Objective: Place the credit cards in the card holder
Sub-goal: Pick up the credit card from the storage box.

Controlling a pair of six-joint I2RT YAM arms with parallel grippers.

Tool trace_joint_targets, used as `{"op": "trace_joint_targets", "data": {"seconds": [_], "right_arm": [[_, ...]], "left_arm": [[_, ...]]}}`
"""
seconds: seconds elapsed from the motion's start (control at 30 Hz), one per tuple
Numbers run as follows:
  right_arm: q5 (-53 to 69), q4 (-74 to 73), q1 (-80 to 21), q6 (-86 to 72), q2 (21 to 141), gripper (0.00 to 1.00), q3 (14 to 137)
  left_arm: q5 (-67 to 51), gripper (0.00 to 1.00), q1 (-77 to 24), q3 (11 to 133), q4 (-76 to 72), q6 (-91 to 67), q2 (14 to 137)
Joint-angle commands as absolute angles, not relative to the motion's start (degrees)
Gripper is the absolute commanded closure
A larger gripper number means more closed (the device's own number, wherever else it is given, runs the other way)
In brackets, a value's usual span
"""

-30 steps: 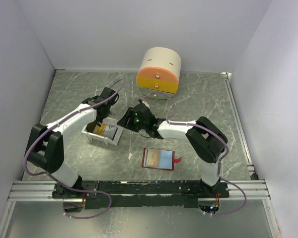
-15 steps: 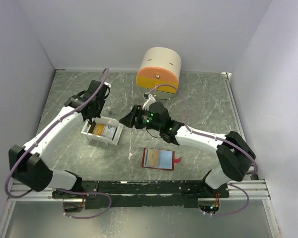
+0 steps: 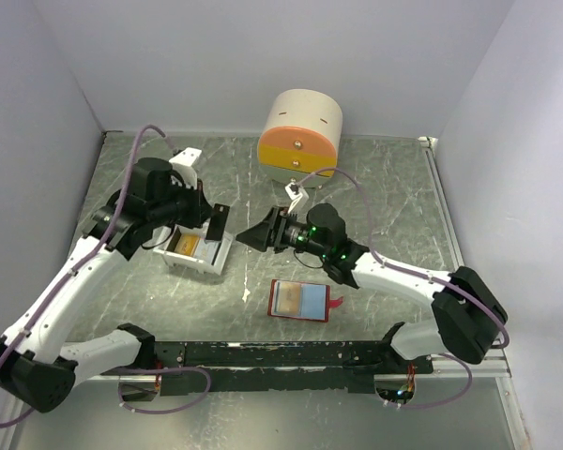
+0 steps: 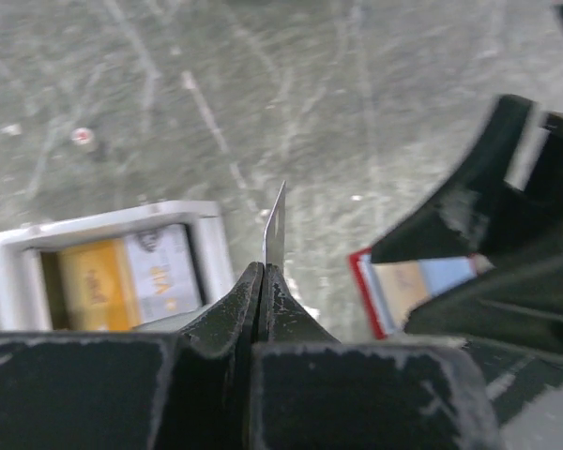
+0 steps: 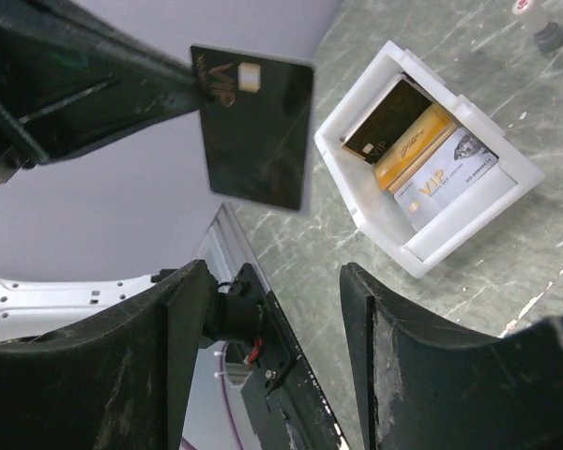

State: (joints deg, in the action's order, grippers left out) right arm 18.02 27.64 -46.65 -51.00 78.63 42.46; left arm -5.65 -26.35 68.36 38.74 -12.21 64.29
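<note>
A dark credit card hangs upright in the air, pinched by my left gripper. In the left wrist view the jaws are pressed together on it, and the card shows edge-on. My right gripper faces the card from the right, open and empty, its fingers spread wide just short of it. More credit cards, brown, orange and silver, lie in the white tray. The red card holder lies open on the table, near the front.
The white tray sits below my left gripper, just left of the right one. A round cream-and-orange drawer box stands at the back. White walls close in the marbled table on three sides.
My left gripper has risen from the tray with the dark card and moved right. The right gripper has drawn back to the right and opened wider.
</note>
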Motion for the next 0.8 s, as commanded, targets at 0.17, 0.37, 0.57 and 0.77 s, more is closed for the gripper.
{"op": "trace_joint_targets", "data": {"seconds": [0.17, 0.37, 0.57, 0.77], "right_arm": [[23.86, 38.46, -43.69, -59.35, 74.61, 0.38, 36.22], [26.35, 45.29, -42.79, -62.55, 73.55, 0.50, 34.21], [29.18, 54.37, -41.35, -68.26, 72.74, 0.78, 29.69], [32.00, 58.27, -40.31, -70.62, 70.41, 0.81, 25.85]], "left_arm": [[-29.07, 0.93, -26.10, 60.91, 23.14, -27.68, 59.39], [-34.37, 0.93, -26.10, 56.36, 15.31, -33.22, 58.88], [-31.49, 0.93, -26.03, 57.28, 19.58, -31.37, 59.78], [-31.63, 0.93, -25.49, 57.72, 21.27, -30.87, 60.81]]}}
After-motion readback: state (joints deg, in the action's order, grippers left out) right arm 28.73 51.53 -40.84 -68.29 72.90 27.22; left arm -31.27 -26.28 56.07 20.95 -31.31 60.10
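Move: My left hand already pinches the black card, whose middle is roughly 3 cm right, 2 cm back and 1 cm below. The open right gripper waits about 8 cm right of my left hand, 5 cm nearer me and 2 cm lower; from my right hand the card lies some 5 cm left, 3 cm ahead and 1 cm up. From my right hand the storage box is about 14 cm left and 5 cm ahead, the card holder 15 cm right and 11 cm back, both some 15 cm lower. I bring the card between my right fingers: my left hand sweeps right about 7 cm and back some 5, rolling nearly 30 degrees with its left side dropping, then holds still, grip kept. My right hand yields slightly right and back, rising a little; its fingers, half open at first, then close on the card's free edge opposite my left grip. ##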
